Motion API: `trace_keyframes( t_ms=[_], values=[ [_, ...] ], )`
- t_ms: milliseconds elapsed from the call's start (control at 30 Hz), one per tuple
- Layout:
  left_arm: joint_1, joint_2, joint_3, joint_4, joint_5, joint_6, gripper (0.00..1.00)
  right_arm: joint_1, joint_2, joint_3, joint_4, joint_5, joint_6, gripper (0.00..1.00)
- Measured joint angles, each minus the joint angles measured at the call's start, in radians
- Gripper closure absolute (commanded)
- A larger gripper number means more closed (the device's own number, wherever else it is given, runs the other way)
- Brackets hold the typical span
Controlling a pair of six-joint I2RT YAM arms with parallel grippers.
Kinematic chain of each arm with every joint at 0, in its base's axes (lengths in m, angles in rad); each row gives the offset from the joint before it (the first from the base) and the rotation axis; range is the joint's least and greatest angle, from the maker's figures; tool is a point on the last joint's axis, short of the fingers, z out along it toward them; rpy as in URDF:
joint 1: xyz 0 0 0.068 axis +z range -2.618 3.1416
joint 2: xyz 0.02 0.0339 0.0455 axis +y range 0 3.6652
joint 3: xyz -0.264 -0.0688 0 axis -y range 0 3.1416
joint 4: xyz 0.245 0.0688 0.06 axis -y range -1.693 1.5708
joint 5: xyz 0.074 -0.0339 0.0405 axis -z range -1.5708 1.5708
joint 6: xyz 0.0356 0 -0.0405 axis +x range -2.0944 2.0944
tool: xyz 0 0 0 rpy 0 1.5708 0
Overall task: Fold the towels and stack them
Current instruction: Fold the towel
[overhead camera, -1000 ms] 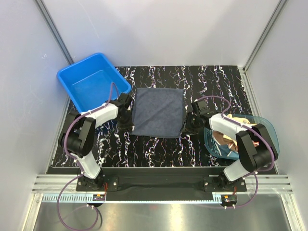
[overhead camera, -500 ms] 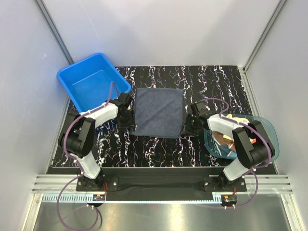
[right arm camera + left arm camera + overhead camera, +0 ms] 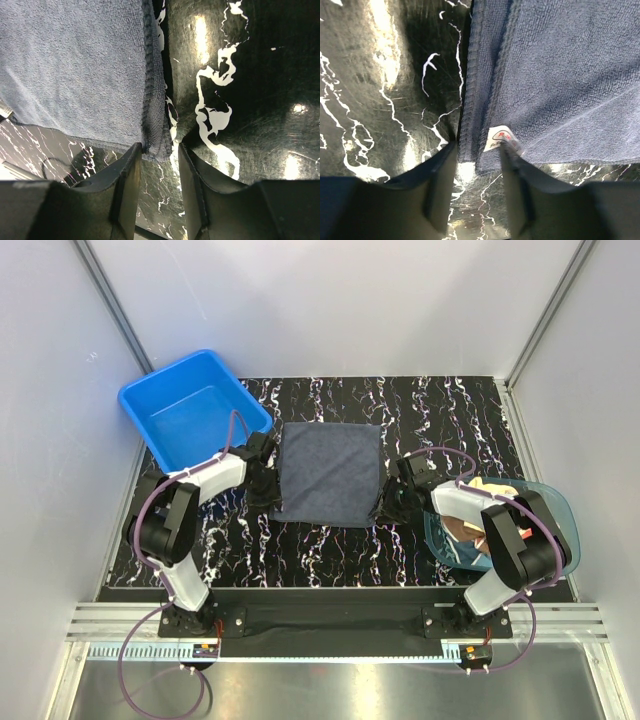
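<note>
A dark navy-grey towel [image 3: 328, 470] lies flat in the middle of the black marbled table [image 3: 330, 540]. My left gripper [image 3: 266, 490] is down at its near left corner, jaws open and straddling the corner [image 3: 485, 150], whose white label [image 3: 499, 137] touches one finger. At the near right corner [image 3: 156, 142] my right gripper [image 3: 392, 502] stands open too, the hem lying against its left finger [image 3: 131, 165] and bare table beside the other. More towels, brown [image 3: 466, 527] and pale yellow [image 3: 497, 486], are bunched in the bowl at the right.
A blue plastic tub [image 3: 185, 410] stands at the back left, just beyond the left arm. The translucent teal bowl [image 3: 556, 530] sits at the right edge under the right arm's elbow. Grey walls close in the table on three sides.
The left jaws have spread wider around the towel's near left corner. The right gripper has slid a little nearer along the towel's right edge to its near corner. The towel has not moved.
</note>
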Motion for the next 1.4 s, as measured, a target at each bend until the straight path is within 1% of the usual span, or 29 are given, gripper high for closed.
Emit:
trace_keyframes(
  t_ms=[33,67,133,167,267,300,333,633,733,867,900,967,1000,1067,1200,1300,1367,1400],
  values=[
    [0.0,0.002,0.0,0.002,0.002,0.0,0.63,0.0,0.0,0.0,0.0,-0.001,0.002,0.57],
    [0.0,0.002,0.0,0.003,0.003,0.0,0.7,0.0,0.0,0.0,0.002,-0.001,0.004,0.56],
    [0.0,0.002,-0.001,0.006,0.005,-0.002,0.78,0.0,0.0,-0.001,0.007,-0.002,0.009,0.55],
    [0.0,0.002,-0.001,0.008,0.006,-0.001,0.85,0.0,0.0,-0.002,0.01,-0.003,0.011,0.55],
    [0.0,0.002,-0.001,0.015,0.01,-0.004,0.93,0.0,0.001,-0.004,0.016,-0.003,0.017,0.55],
    [0.0,0.002,-0.001,0.016,0.011,-0.003,0.98,0.0,0.001,-0.004,0.018,-0.004,0.018,0.55],
    [0.0,0.002,-0.001,0.016,0.013,-0.005,1.0,0.0,0.001,-0.006,0.023,-0.006,0.021,0.55],
    [0.0,0.004,-0.001,0.022,0.029,-0.004,1.0,0.003,0.007,-0.007,0.032,-0.018,0.029,0.55],
    [0.0,0.004,-0.001,0.023,0.034,-0.005,1.0,0.011,0.016,-0.003,0.035,-0.019,0.032,0.59],
    [0.0,0.004,-0.001,0.026,0.042,-0.007,1.0,0.017,0.039,0.008,0.046,-0.024,0.039,0.71],
    [0.0,0.004,-0.001,0.027,0.043,-0.007,1.0,0.018,0.043,0.008,0.049,-0.024,0.042,0.79],
    [0.0,0.004,-0.001,0.027,0.046,-0.007,1.0,0.018,0.048,0.008,0.05,-0.017,0.046,0.85],
    [0.0,0.004,-0.001,0.027,0.048,-0.007,1.0,0.018,0.048,0.008,0.048,-0.014,0.048,0.92],
    [0.0,0.004,-0.001,0.026,0.048,-0.008,1.0,0.02,0.046,0.008,0.04,-0.001,0.051,1.0],
    [0.0,-0.002,0.0,0.013,0.071,-0.026,1.0,0.023,-0.002,0.008,-0.031,0.056,0.043,1.0],
    [-0.004,-0.057,0.005,-0.019,0.097,-0.057,1.0,0.023,-0.091,0.023,-0.138,0.103,0.026,1.0],
    [-0.008,-0.115,0.045,-0.066,0.114,-0.079,1.0,0.023,-0.173,0.06,-0.216,0.138,0.012,1.0],
    [-0.01,-0.141,0.094,-0.09,0.123,-0.089,1.0,0.023,-0.209,0.092,-0.252,0.155,-0.001,1.0]
  ],
)
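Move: The towel's near-left corner lies between the left hand's open fingertips, about 1 cm to its right and 1 cm below; the white tag is roughly 2 cm right and 2 cm ahead of that hand, the blue tub's middle some 20 cm ahead and 15 cm left. The right hand straddles the near-right corner, about 1 cm to its left, level fore-and-aft and 1 cm below; the basket's middle lies some 24 cm to its right and 1 cm back. Staggered pinches, then a joint lift: the left fingers shut first on the near-left corner beside the tag and creep about 1 cm right while the right hand eases 1 cm left and slightly down, then shuts on the near-right corner. Both hands then rise quickly together, some 6 to 7 cm, drifting 2 to 3 cm right with the pinched corners. ##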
